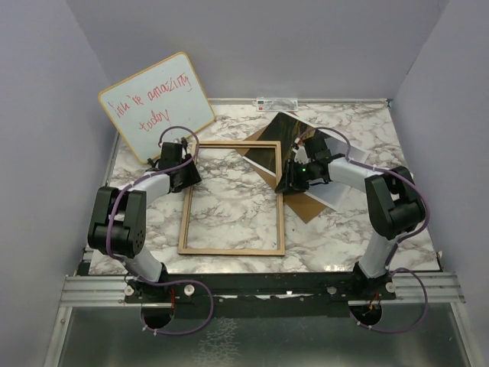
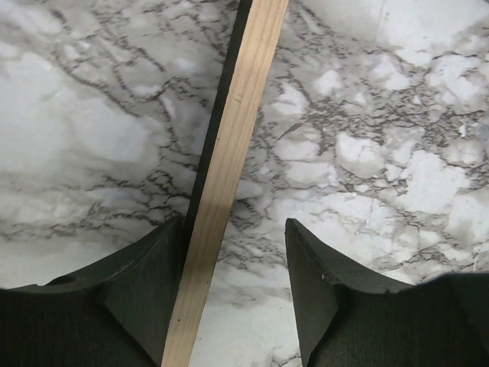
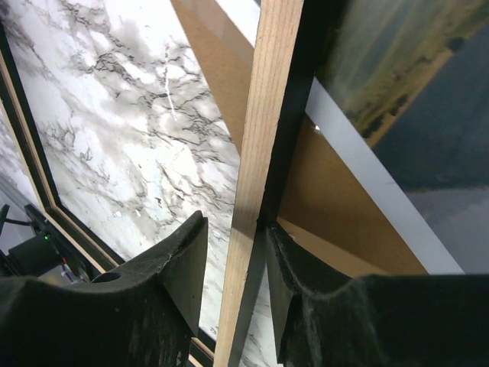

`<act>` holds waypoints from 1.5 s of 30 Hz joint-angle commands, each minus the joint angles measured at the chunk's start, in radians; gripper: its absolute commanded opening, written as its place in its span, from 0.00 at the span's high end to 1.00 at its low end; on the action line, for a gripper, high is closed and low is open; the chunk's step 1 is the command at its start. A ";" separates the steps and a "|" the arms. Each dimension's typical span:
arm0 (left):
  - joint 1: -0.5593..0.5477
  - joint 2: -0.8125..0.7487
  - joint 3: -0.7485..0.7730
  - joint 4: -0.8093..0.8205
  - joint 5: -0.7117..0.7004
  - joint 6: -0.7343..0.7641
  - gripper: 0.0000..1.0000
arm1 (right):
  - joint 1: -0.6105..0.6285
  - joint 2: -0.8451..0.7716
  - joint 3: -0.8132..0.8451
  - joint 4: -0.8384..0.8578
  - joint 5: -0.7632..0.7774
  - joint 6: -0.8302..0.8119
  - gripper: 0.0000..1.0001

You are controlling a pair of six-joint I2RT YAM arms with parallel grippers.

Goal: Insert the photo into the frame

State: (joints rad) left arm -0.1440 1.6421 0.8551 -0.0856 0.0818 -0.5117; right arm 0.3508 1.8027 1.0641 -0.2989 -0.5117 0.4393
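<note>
The frame (image 1: 231, 251) lies flat on the marble table with its light wood face up. My left gripper (image 1: 186, 170) straddles its left rail near the far corner. In the left wrist view that rail (image 2: 229, 153) rests against the left finger (image 2: 145, 283), and a wide gap separates it from the right finger; the gripper (image 2: 235, 222) is open. My right gripper (image 1: 286, 180) straddles the right rail (image 3: 271, 115). There the gripper (image 3: 235, 222) has its right finger against the rail's black edge and its left finger a little clear. The glossy photo (image 1: 276, 145) (image 3: 397, 69) lies partly under the far right corner.
A brown board (image 1: 306, 205) (image 3: 336, 199) lies under the photo, right of the frame, with a white sheet (image 1: 340, 197) beneath my right arm. A whiteboard (image 1: 157, 103) with red handwriting leans at the back left. Grey walls close in three sides.
</note>
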 commanded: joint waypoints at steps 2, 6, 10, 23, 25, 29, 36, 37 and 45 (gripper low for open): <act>-0.014 -0.062 -0.053 -0.162 -0.164 -0.029 0.42 | 0.060 0.048 0.058 0.065 -0.087 -0.021 0.61; -0.013 -0.070 -0.045 -0.180 -0.228 -0.027 0.41 | 0.103 0.097 0.121 0.021 -0.073 -0.033 0.61; -0.013 -0.028 0.008 -0.204 -0.232 -0.024 0.40 | 0.123 0.109 0.142 0.037 -0.060 0.000 0.61; -0.014 -0.115 0.052 -0.265 -0.289 -0.081 0.27 | 0.078 -0.130 0.145 -0.063 0.519 -0.007 0.36; -0.016 -0.146 0.049 -0.266 -0.306 -0.100 0.25 | 0.038 -0.136 0.155 -0.057 0.576 -0.019 0.33; -0.018 -0.192 0.061 -0.263 -0.308 -0.108 0.22 | -0.121 -0.068 0.229 -0.062 0.522 -0.037 0.33; -0.074 -0.221 0.109 -0.201 -0.203 -0.093 0.20 | -0.248 0.078 0.401 -0.134 0.415 -0.065 0.33; -0.091 -0.214 0.119 -0.181 -0.182 -0.088 0.20 | -0.249 0.092 0.416 -0.143 0.416 -0.066 0.33; -0.223 -0.026 0.251 -0.137 -0.176 -0.043 0.19 | -0.250 0.198 0.485 -0.259 0.560 -0.115 0.31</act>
State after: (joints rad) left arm -0.3241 1.5097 1.0431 -0.2478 -0.1013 -0.5850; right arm 0.0956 1.9526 1.5162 -0.4511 -0.0422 0.3637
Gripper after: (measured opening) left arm 0.807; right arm 0.681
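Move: The photo's middle lies about 11 cm ahead of my right hand and 10 cm to its right, flat on the table 2 cm lower, with the brown board under it. The frame lies between my hands, its side bars between my fingers: its middle is some 18 cm left of my right hand and 4 cm back, or 15 cm right of my left hand and 7 cm back. From my left hand the photo is roughly 44 cm right and 9 cm ahead. I keep shoving the frame left along the table, about 5 cm, with my right hand's outer finger on its right bar, while my left hand goes with the left bar, left and slightly back. Then I open both hands and lift clear: my right hand rises over the bar and swings some 20 cm forward and right above the photo, turning about 30 degrees clockwise and beginning to sink, as my left hand climbs 10 cm and swings right over the frame's opening. ##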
